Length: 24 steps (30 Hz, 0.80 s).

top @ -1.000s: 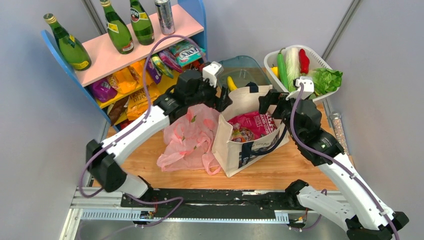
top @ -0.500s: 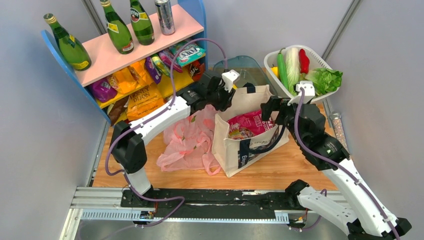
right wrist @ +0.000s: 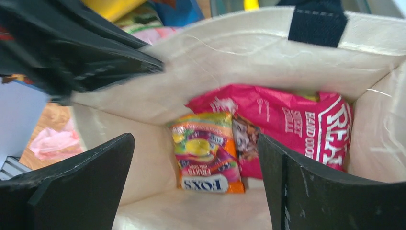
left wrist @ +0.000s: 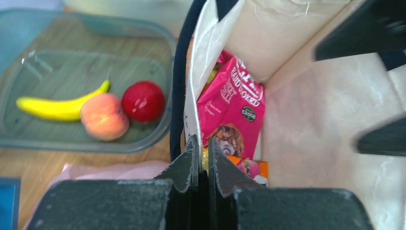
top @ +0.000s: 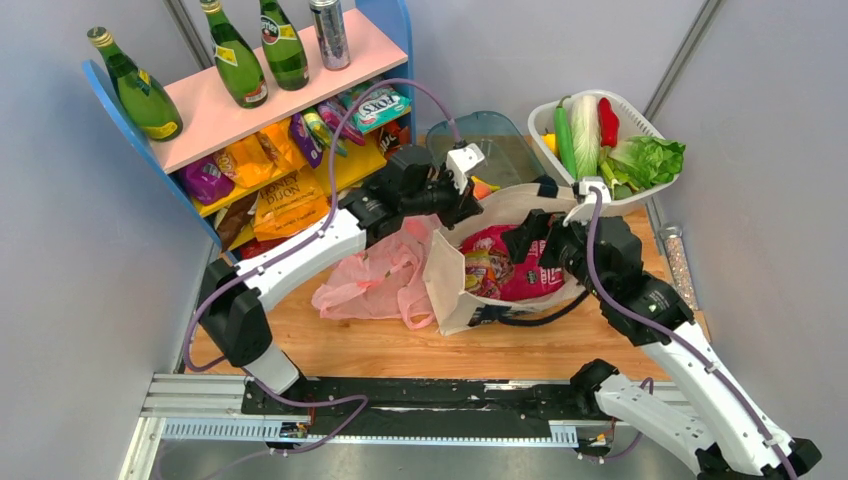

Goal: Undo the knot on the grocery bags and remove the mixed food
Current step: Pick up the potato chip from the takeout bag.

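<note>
The cream canvas tote stands upright at mid table with its mouth spread wide. My left gripper is shut on the tote's far rim. My right gripper hangs open at the tote's mouth, holding nothing. Inside lie a magenta crisp packet and an orange sweets packet. The pink plastic bag slumps left of the tote; its knot is hidden. A banana, peach and red round fruit rest in a clear tub.
A blue and pink shelf at the back left carries green bottles, a can and snack packets. A white basket at the back right holds a cucumber, pale cabbage, red pepper and lettuce. The clear tub sits behind the tote.
My left gripper swung right and closed on the tote's rim. The tote stayed upright and its mouth widened. My right gripper moved down and left to the opening.
</note>
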Available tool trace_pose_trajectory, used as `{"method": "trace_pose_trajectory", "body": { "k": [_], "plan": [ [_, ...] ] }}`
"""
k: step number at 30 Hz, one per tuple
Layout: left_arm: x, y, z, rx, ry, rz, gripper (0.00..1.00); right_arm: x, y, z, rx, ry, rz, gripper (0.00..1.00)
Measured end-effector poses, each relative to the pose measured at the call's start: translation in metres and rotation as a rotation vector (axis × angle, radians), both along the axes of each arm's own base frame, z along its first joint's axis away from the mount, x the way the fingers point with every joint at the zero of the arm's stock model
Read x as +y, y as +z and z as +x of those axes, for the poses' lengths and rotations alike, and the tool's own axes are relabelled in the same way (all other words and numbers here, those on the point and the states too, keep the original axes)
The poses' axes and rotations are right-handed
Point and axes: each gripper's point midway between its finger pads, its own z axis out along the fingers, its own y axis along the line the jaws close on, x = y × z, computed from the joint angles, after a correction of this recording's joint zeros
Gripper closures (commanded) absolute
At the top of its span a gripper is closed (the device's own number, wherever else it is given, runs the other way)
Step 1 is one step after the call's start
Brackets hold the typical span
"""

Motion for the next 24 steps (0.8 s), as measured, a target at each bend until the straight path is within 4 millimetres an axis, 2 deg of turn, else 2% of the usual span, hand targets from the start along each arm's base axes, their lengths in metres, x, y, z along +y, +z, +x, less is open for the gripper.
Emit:
{"method": "trace_pose_trajectory", "body": {
  "k": [2, 5, 7, 11, 15, 19, 21, 24],
  "plan": [
    [-0.003, 0.012, -0.012, -0.043, -0.05, -0.044, 1.0, -0.005, -0.019, -0.005, 0.048, -0.023, -0.002, 0.0],
    [-0.006, 0.024, -0.026, -0.091, -0.108, -0.1, 1.0, -0.011, -0.03, -0.014, 0.07, -0.044, 0.027, 0.0],
    [-0.005, 0.022, -0.034, -0.106, -0.133, -0.126, 1.0, -0.014, -0.034, -0.019, 0.077, -0.055, 0.056, 0.0],
    [0.004, 0.005, -0.05, -0.113, -0.155, -0.152, 1.0, -0.013, -0.044, -0.027, 0.114, -0.058, 0.111, 0.0],
    [0.015, -0.009, -0.067, -0.091, -0.149, -0.214, 1.0, -0.007, -0.072, -0.034, 0.222, -0.049, 0.112, 0.0],
    [0.02, -0.005, -0.077, -0.062, -0.134, -0.271, 1.0, -0.009, -0.113, -0.043, 0.36, -0.075, 0.067, 0.0],
    [0.02, 0.001, -0.079, -0.057, -0.133, -0.284, 1.0, -0.012, -0.127, -0.048, 0.411, -0.092, 0.046, 0.0],
    [0.019, 0.016, -0.086, -0.059, -0.143, -0.306, 1.0, -0.017, -0.127, -0.051, 0.419, -0.122, 0.053, 0.0]
  ]
}}
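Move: From the wide-open right hand, the potato chip bag (the big pink pack inside the tote) lies some 18 cm below, about 2 cm ahead and 3 cm to the right; the small fruit candy pack is at the same depth, level fore and aft and 4 cm left. The left hand already pinches the tote's rim; from it the chip bag is about 12 cm right, 3 cm back and 15 cm down, the red apple on the table roughly 9 cm ahead and 8 cm right. Down and somewhat back, the right hand sinks about 12 cm into the tote's mouth towards the chip bag, tipping its fingers some 25 degrees further down and keeping them wide open. Meanwhile the left hand, still pinching the rim, draws it back about 9 cm, bobbing slightly up, down and up again, while its right-pointing fingers tilt upward. ##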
